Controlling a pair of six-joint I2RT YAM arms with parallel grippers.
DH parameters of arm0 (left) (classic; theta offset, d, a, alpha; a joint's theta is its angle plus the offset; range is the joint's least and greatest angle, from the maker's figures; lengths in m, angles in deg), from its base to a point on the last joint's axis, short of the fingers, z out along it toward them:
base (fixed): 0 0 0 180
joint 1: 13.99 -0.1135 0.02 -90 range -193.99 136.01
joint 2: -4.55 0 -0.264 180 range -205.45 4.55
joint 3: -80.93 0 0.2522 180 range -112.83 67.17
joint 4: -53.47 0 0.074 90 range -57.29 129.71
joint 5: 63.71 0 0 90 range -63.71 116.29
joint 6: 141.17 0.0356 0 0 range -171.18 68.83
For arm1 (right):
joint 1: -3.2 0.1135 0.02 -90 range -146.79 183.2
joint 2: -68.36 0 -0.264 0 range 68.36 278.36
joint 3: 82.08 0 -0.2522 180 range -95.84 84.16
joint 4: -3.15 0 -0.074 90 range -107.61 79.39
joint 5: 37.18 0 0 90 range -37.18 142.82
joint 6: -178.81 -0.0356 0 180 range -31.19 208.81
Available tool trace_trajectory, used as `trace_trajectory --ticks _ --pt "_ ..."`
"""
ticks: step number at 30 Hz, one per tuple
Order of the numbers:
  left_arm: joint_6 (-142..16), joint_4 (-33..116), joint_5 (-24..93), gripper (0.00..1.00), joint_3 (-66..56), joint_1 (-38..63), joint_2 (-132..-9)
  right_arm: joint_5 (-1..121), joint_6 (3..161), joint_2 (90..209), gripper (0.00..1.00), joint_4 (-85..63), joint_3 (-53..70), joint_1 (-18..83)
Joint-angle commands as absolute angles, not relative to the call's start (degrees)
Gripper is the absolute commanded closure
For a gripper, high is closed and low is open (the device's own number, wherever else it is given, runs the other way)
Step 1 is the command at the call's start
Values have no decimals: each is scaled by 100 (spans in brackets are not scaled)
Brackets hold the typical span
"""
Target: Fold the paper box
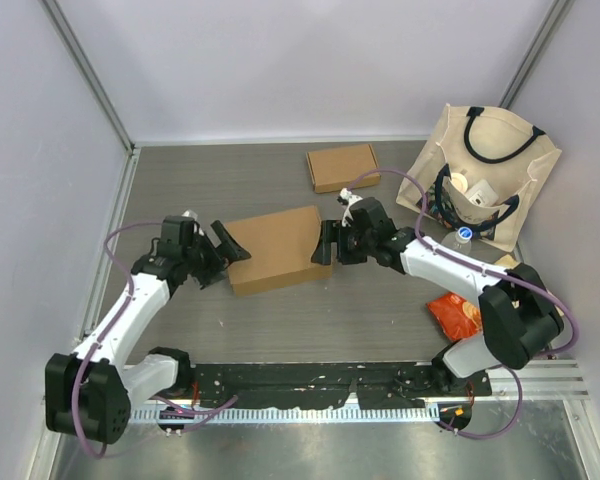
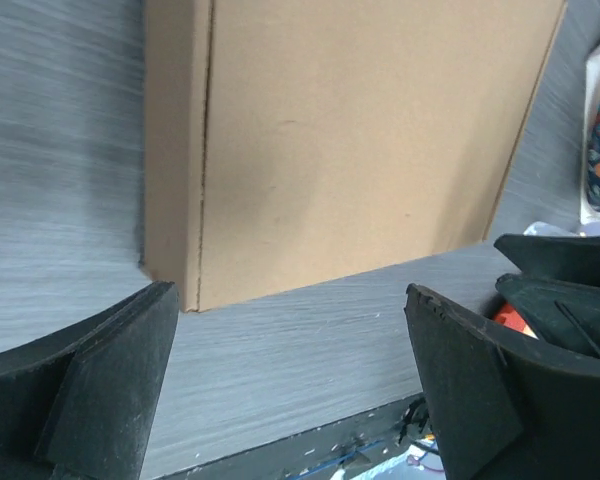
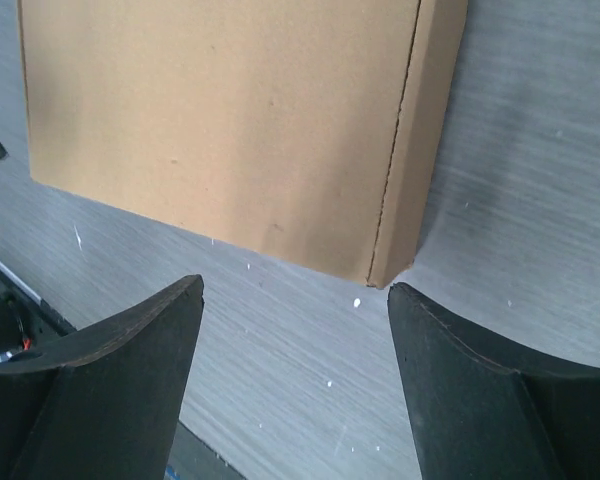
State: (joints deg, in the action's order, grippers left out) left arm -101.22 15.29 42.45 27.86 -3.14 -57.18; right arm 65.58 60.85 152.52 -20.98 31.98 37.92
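Note:
The paper box [image 1: 273, 248] is a closed, flat brown cardboard box lying on the grey table in the middle. My left gripper [image 1: 227, 247] stands open just off its left end, touching nothing. My right gripper [image 1: 326, 243] stands open just off its right end, also apart from it. In the left wrist view the paper box [image 2: 350, 140] fills the upper part, beyond the open left gripper [image 2: 290, 345], whose jaws stand wide with bare table between them. In the right wrist view the paper box [image 3: 230, 120] lies beyond the open right gripper [image 3: 295, 335].
A second, smaller brown box [image 1: 342, 166] lies at the back of the table. A cream tote bag [image 1: 485, 175] with black handles stands at the back right, a bottle [image 1: 462, 237] in front of it. An orange packet [image 1: 456, 314] lies near the right arm's base.

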Motion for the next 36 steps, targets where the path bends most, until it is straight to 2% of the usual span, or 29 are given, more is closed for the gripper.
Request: trace_trajectory --ticks 1,3,7,9,11,14,16,17,18,20,24,26,32,36 --pt "-9706 641 3449 1 2358 -493 -5223 6706 6280 14887 19 -2361 3169 3722" --pt "-9653 570 3236 1 2358 -616 -5082 6715 6411 14860 19 -2527 3091 3582" --pt "-9556 621 3551 3 2252 -836 -5380 6724 6570 15298 19 -2898 2730 3265" --pt "-9617 1303 3988 11 2488 -854 -5616 6890 6456 15501 19 -2549 2642 3125" --pt "-9854 1859 4289 17 2665 -880 -5819 7048 6263 15912 23 -2275 2467 3107" --pt "-10161 2931 4659 23 2893 -889 -6276 7294 5833 16369 27 -1101 2475 3107" --pt "-10224 3512 4843 27 2920 -889 -6619 7461 5604 16643 33 -676 2449 3133" --pt "-10328 3688 4800 33 2920 -872 -6724 7506 5420 16749 35 -378 2388 3150" --pt "-10425 3890 4739 34 2903 -880 -6838 7515 5349 16985 41 -306 2317 3168" --pt "-10566 4303 4695 37 2859 -880 -7207 7436 5174 17188 45 -104 2089 3247" --pt "-10611 4604 4335 43 2378 -889 -7911 7313 4848 17942 58 345 1536 3335" --pt "-10515 4561 3950 44 2113 -924 -8306 7095 4865 18234 60 241 904 3449" --pt "-10321 4542 3447 44 604 -1275 -9657 6522 5190 19499 59 -269 -995 3476" --pt "-10049 4157 3639 46 -654 -1372 -10755 6382 5287 20211 55 -542 -2015 3476"
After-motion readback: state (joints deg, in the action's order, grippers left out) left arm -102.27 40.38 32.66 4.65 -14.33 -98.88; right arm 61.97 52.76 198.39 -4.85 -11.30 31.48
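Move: The closed cardboard box lies flat between the open hands: its middle is about 6 cm ahead of the left hand and 12 cm to its right, roughly 8 cm below. From the right hand it is some 4 cm ahead, 14 cm left and 7 cm down. The small box lies about 30 cm ahead of the right hand and 6 cm to its right, and the water bottle about 38 cm to its right and 3 cm farther out. The box is taken from both ends and pushed forward and somewhat left. First the hands spread apart 3 to 4 cm, the left rising slightly, then both close in and sink onto the end edges as their fingers partly close astride them, one finger on top, one beside. Both then speed forward, about 17 cm with the box, left wrist turning counter-clockwise, right clockwise. ##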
